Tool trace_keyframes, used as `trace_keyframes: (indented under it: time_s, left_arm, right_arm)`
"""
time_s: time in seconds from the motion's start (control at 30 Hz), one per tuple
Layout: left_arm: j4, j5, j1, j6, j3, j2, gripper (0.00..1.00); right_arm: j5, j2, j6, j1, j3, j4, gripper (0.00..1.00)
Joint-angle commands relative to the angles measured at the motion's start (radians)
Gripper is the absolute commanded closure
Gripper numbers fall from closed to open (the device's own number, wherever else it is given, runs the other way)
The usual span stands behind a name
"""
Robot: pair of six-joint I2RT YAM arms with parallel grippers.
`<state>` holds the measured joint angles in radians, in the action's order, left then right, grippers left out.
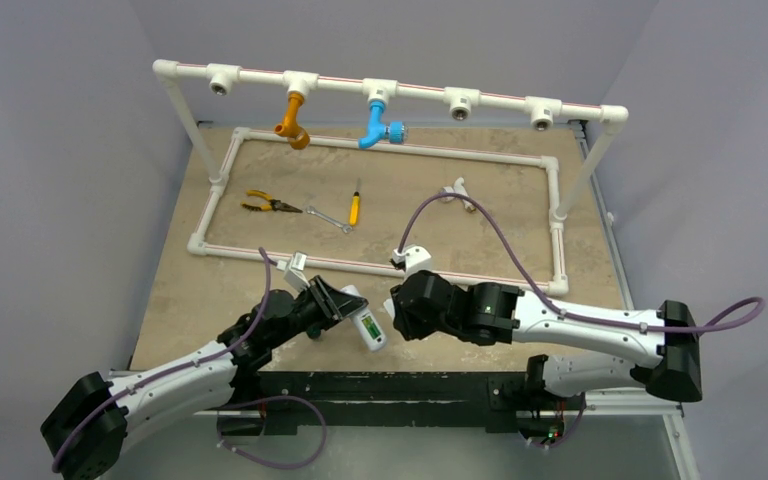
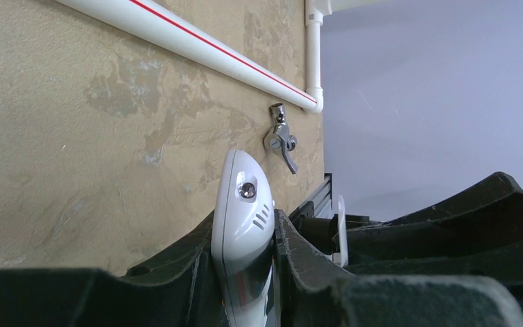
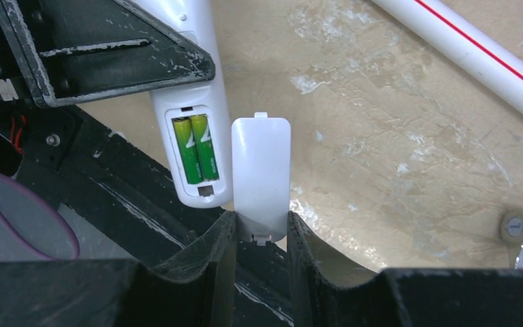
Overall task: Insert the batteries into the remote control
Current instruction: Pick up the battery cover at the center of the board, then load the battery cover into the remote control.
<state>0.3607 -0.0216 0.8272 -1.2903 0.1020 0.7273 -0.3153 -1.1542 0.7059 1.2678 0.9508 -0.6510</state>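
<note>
My left gripper (image 1: 345,308) is shut on the white remote control (image 1: 368,328), held above the table's near edge. In the left wrist view the remote control (image 2: 242,204) stands clamped between both fingers of the left gripper (image 2: 244,253). Its back faces the right wrist camera: two green batteries (image 3: 195,148) lie side by side in the open recess of the remote control (image 3: 192,122). My right gripper (image 3: 262,228) is shut on the small white cover plate (image 3: 262,170), which it holds upright just right of the recess. In the top view the right gripper (image 1: 397,312) sits close beside the remote.
A white pipe frame (image 1: 380,150) lies on the tan tabletop, with an orange tap (image 1: 295,120) and a blue tap (image 1: 380,125) on the raised bar. Pliers (image 1: 265,205), a wrench (image 1: 330,218) and a yellow screwdriver (image 1: 354,208) lie inside it. A metal valve (image 2: 280,139) lies near the pipe.
</note>
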Motion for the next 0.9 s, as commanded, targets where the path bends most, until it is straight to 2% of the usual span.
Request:
trace_keyframes:
  time_s: [0.0, 0.4, 0.87]
  left_arm:
    - [0.083, -0.001, 0.004, 0.0, 0.042, -0.005, 1.0]
    - [-0.014, 0.018, 0.004, 0.046, 0.073, -0.059, 1.0]
    - [-0.022, 0.017, 0.004, 0.046, 0.073, -0.064, 1.0]
  right_arm:
    - [0.037, -0.045, -0.006, 0.014, 0.063, 0.061, 0.79]
    - [0.101, -0.164, -0.01, 0.041, 0.143, 0.066, 0.79]
    - [0.091, -0.205, -0.011, 0.054, 0.177, 0.02, 0.8]
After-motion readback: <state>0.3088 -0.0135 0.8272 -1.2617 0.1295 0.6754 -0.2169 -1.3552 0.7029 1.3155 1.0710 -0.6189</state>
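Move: The right hand already holds the battery cover; the remote's open battery bay lies about 5 cm to its left, level with it fore and aft, and roughly 3 cm below. The left fingers gripping the remote are some 8 cm left and 4 cm ahead of the right hand. The silver valve is about 14 cm right, 3 cm ahead. From the left hand, the bay lies about 4 cm back and 3 cm right, about 1 cm below. Right hand carries the cover about 5 cm left, 2 back, over the battery bay; left raises the remote slightly. ##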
